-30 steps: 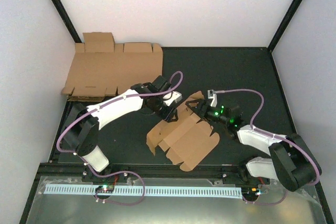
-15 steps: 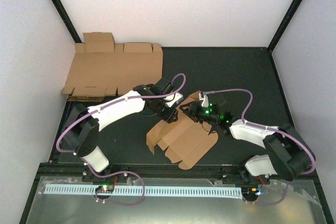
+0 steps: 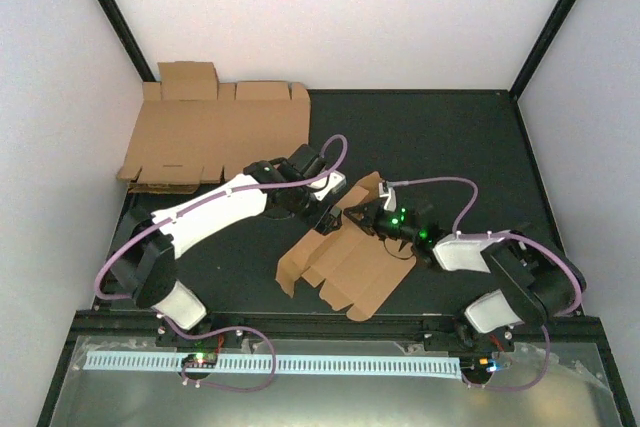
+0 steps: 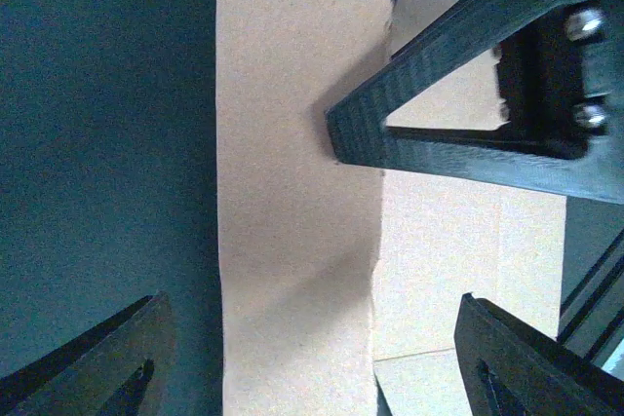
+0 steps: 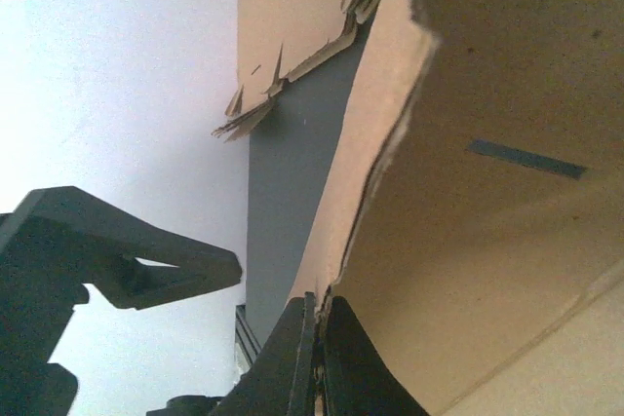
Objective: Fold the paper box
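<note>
The paper box [image 3: 350,267] lies half-unfolded in the middle of the dark mat, its far flaps lifted. My right gripper [image 3: 358,219] is at the box's far edge, and in the right wrist view it [image 5: 317,338] is shut on the edge of a raised flap [image 5: 390,163]. My left gripper [image 3: 328,215] hovers just left of it. The left wrist view shows the left gripper [image 4: 312,377] open, straddling an upright cardboard strip [image 4: 292,143] without touching it. A black finger of the right gripper [image 4: 458,133] pokes in from the upper right there.
Larger flat cardboard sheets [image 3: 215,132] lie stacked at the back left corner against the white wall; their edges [image 5: 292,26] show in the right wrist view. Black frame rails border the mat. Both arms' purple cables loop above the box.
The right arm reached left to the box and its gripper closed on the raised flap. The left gripper opened wide, letting go of the cardboard strip.
</note>
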Tool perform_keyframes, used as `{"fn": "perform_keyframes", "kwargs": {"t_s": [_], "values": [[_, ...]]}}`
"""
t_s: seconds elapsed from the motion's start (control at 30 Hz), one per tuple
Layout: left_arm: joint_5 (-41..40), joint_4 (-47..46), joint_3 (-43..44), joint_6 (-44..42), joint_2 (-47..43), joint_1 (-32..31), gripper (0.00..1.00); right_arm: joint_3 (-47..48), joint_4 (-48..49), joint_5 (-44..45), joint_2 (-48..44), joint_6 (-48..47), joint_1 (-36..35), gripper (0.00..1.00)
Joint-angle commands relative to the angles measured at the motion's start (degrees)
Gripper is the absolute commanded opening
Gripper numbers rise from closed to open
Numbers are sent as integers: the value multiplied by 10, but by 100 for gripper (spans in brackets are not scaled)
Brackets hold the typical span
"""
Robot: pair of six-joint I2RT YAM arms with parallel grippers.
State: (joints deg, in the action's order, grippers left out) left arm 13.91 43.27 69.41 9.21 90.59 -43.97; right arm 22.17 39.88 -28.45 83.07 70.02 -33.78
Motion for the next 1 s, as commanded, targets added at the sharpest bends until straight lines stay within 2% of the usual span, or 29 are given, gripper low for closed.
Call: {"fn": "perform_keyframes", "kwargs": {"t_s": [0.0, 0.17, 0.4, 0.5, 0.6, 0.67, 0.83, 0.97], "values": [[4, 3, 10, 10, -35, 10, 82, -21, 115, -10, 20, -2, -3, 2], [28, -2, -3, 14, -36, 21, 81, -48, 193, -18, 25, -12, -4, 2], [49, -14, -21, 13, -17, 22, 76, -70, 241, -21, 42, -19, -4, 2], [70, -20, -24, 13, -4, 20, 75, -68, 249, -24, 52, -17, -3, 3], [83, -24, -24, 12, 6, 17, 64, -65, 252, -25, 58, -17, -3, 3], [92, -26, -24, 11, 11, 15, 61, -64, 252, -26, 61, -18, -4, 3], [97, -25, -23, 10, 23, 13, 58, -62, 254, -26, 65, -18, -3, 3], [89, -20, -19, 9, 30, 9, 61, -62, 252, -25, 67, -19, -3, 4]]}}
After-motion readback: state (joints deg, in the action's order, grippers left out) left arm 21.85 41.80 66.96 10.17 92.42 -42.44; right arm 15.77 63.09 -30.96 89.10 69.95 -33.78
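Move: The folded side wall of the box runs below the open left fingers, its nearest part about 1 cm back, 1 cm right and 3 cm down. From there the wall's far end flap is some 8 cm ahead and 8 cm right, and its near end flap about 10 cm back and 8 cm left, both lower. The right gripper already pinches the wall's edge; the left hand's stretch of wall lies about 3 cm back and 4 cm left of it, slightly lower. Lift the left gripper about 2 cm clear of the side wall, then sink it some 3.5 cm and ease it 2 cm back, narrowing the open fingers to straddle the wall without clamping down. Keep the right fingers shut on the wall's edge, easing that hand about 1 cm up and 1 cm back while tilting it roughly 10 degrees, then hold still. ##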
